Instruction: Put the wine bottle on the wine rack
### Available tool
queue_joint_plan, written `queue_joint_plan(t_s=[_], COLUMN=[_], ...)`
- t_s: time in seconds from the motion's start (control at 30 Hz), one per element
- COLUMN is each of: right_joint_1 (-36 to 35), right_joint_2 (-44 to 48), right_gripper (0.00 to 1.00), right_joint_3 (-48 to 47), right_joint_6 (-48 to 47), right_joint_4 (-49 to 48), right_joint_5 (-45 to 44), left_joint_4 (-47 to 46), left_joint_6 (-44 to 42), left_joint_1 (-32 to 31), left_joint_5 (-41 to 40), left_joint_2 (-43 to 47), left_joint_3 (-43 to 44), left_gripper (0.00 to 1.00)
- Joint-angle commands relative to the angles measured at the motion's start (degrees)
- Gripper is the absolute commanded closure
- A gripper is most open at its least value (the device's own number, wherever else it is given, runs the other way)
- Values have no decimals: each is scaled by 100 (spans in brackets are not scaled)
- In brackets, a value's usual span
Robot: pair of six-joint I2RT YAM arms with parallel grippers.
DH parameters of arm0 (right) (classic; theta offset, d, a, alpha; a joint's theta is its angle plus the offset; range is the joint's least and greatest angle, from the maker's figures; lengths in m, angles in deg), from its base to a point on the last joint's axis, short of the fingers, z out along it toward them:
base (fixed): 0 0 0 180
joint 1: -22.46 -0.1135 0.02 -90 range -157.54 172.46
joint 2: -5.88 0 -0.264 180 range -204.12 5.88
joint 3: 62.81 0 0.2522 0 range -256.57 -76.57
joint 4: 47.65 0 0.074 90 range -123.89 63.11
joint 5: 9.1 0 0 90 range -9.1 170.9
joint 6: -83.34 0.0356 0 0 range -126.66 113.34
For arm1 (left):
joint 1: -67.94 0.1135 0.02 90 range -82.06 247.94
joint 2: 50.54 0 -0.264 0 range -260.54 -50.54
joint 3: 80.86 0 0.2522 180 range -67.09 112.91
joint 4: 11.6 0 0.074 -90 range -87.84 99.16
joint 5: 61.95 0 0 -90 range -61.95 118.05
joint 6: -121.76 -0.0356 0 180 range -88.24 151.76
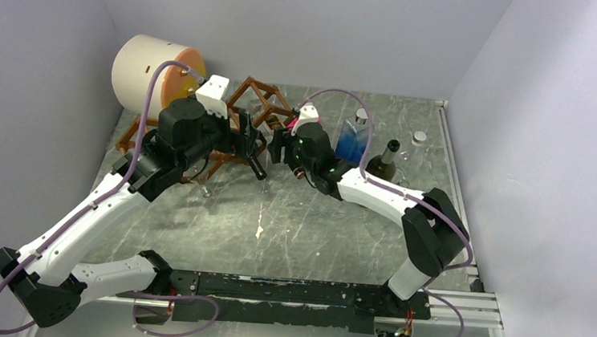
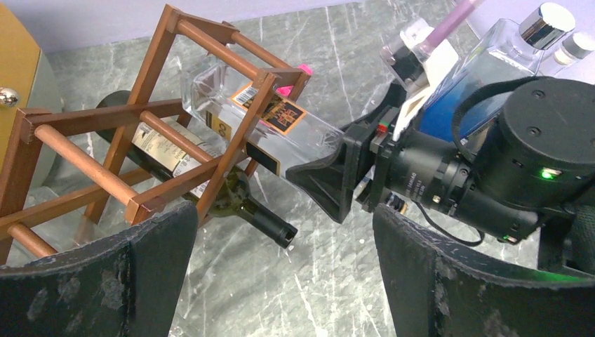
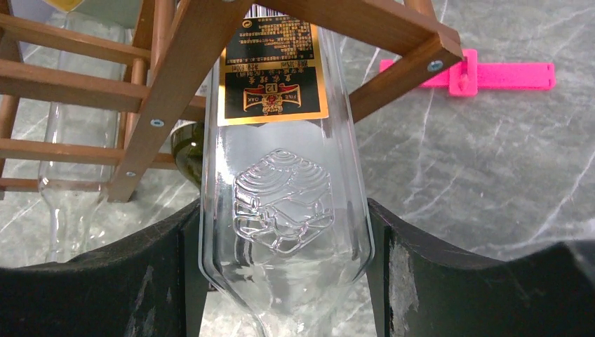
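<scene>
The wine rack (image 1: pixel 262 101), a reddish-brown lattice of thin bars, stands at the back left of centre. My right gripper (image 3: pixel 284 270) is shut on a clear glass wine bottle (image 3: pixel 284 210) with a black-and-gold label. The bottle lies slanted with its base end inside a cell of the rack (image 3: pixel 182 77). In the left wrist view this bottle (image 2: pixel 309 130) reaches from the rack (image 2: pixel 210 38) to the right gripper (image 2: pixel 337 179). A dark green bottle (image 2: pixel 238 203) lies in a lower cell, neck pointing out. My left gripper (image 2: pixel 284 281) hovers open beside the rack, holding nothing.
A cream-and-orange drum (image 1: pixel 154 73) stands behind the rack at the far left. A blue square bottle (image 1: pixel 354 137), an upright dark bottle (image 1: pixel 384 163) and a silver-capped bottle (image 1: pixel 418 138) stand at the back right. A pink plastic piece (image 3: pixel 484 74) lies on the marble table. Another clear bottle (image 3: pixel 63 182) lies in the rack.
</scene>
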Motion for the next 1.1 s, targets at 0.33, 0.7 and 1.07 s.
queue_joint_plan(t_s=[0.33,0.7,1.07], right_joint_1=[111,359,375], right_joint_2=[-673,-1045,-1197], right_gripper=[97,73,24], right_joint_3=[-1140,-1545,-1624], right_joint_6=[-284,562,433], right_joint_4=[-1372,-1057,-886], right_joint_5=[417,1085,586], left_joint_4=[186,216,268], left_joint_6=[57,70,81], left_joint_1=[27,25,27], left_joint_5=[42,34,-8], left_joint_2=[134,190,261], left_joint_3=[184,176,141], left_gripper=[2,2,2])
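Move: The clear square bottle is in the right hand's grip, its base already inside the rack's right-end cell; that cell's mouth lies about 7 cm ahead of the right hand, 4 cm left and 2 cm below. The green bottle lying in the rack is about 2 cm ahead, 9 cm left and 8 cm below the hand; the pink strap is some 11 cm ahead, 8 cm right and 15 cm below. From the left hand, the mouth is roughly 14 cm ahead, 1 cm right and 18 cm below. The clear bottle, still gripped near its neck end by the right hand, is pushed lengthwise into the rack's right-end cell: the hand goes forward and less far to the left, about 7 cm in all and practically level, until its fingers are close to the front bars. It rolls slightly on the way, left side up by about 5 degrees, and eases off at the end with the fingers keeping their gap. ##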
